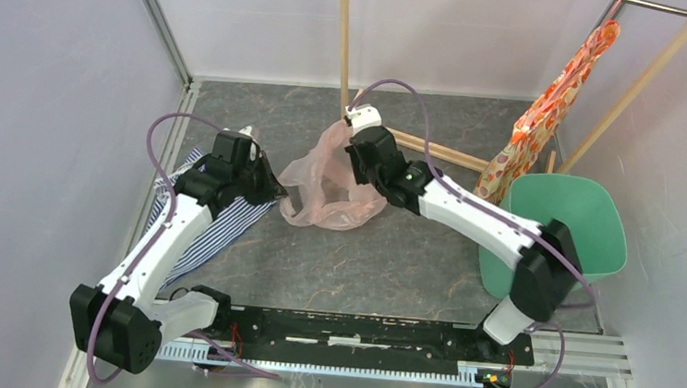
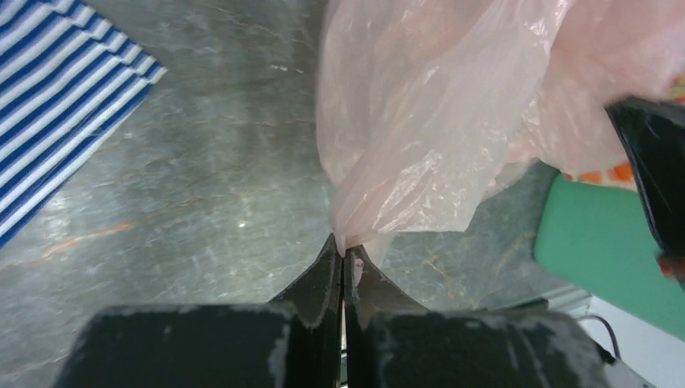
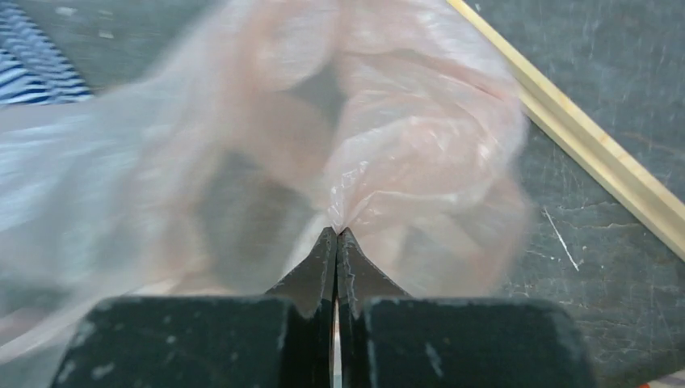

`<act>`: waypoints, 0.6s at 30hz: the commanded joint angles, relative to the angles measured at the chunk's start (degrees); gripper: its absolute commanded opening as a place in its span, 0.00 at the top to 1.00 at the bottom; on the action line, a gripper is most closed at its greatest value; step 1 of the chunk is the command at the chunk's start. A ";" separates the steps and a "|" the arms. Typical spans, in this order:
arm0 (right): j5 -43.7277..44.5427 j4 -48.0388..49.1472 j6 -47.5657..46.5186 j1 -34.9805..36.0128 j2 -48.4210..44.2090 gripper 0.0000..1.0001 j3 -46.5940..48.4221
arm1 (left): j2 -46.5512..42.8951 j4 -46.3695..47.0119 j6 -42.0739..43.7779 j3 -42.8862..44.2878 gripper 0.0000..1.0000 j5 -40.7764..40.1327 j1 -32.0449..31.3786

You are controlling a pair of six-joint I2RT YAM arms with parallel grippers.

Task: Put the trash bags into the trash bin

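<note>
The pale-pink translucent trash bag (image 1: 327, 185) hangs crumpled over the middle of the table, stretched between both arms. My left gripper (image 2: 342, 246) is shut on the bag (image 2: 420, 113), pinching a fold of its left edge at the fingertips. At the bag's far right side, my right gripper (image 3: 336, 232) is shut on another fold of the bag (image 3: 404, 137). In the top view the left gripper (image 1: 271, 186) is at the bag's left and the right gripper (image 1: 359, 154) is at its upper right. The mint-green trash bin (image 1: 564, 230) stands at the right, beside the right arm; its outer side shows in the left wrist view.
A blue-white striped cloth (image 1: 217, 226) lies under the left arm. An orange floral bag (image 1: 545, 113) hangs from a wooden frame (image 1: 436, 148) at the back right. White walls close in the table on three sides.
</note>
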 commanded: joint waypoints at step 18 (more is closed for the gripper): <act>11.80 -1.78 9.44 5.79 11.42 1.00 -8.27 | 0.19 -4.25 -0.74 19.12 0.98 14.03 -2.60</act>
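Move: The trash bag, its rim still pinched in both shut grippers, hangs with its middle some 4 cm to the left of the right hand, 4 cm nearer the base and about 9 cm below. From the left hand that middle is about 11 cm right, 3 cm ahead and 9 cm down. The striped cloth lies roughly 16 cm left of the left hand and 7 cm back; the wooden stand's crossbar about 14 cm right of the right hand and 8 cm ahead, both some 18 cm lower. The trash bag is worked apart between two pinches that stay shut: the right hand first jerks back and slightly up, then plunges nearly 20 cm down into the bag's folds, drifting right and tipping its fingers further down. The left hand swings about 7 cm right, then lifts its rim about 12 cm, turning clockwise and tipping its fingers up. ##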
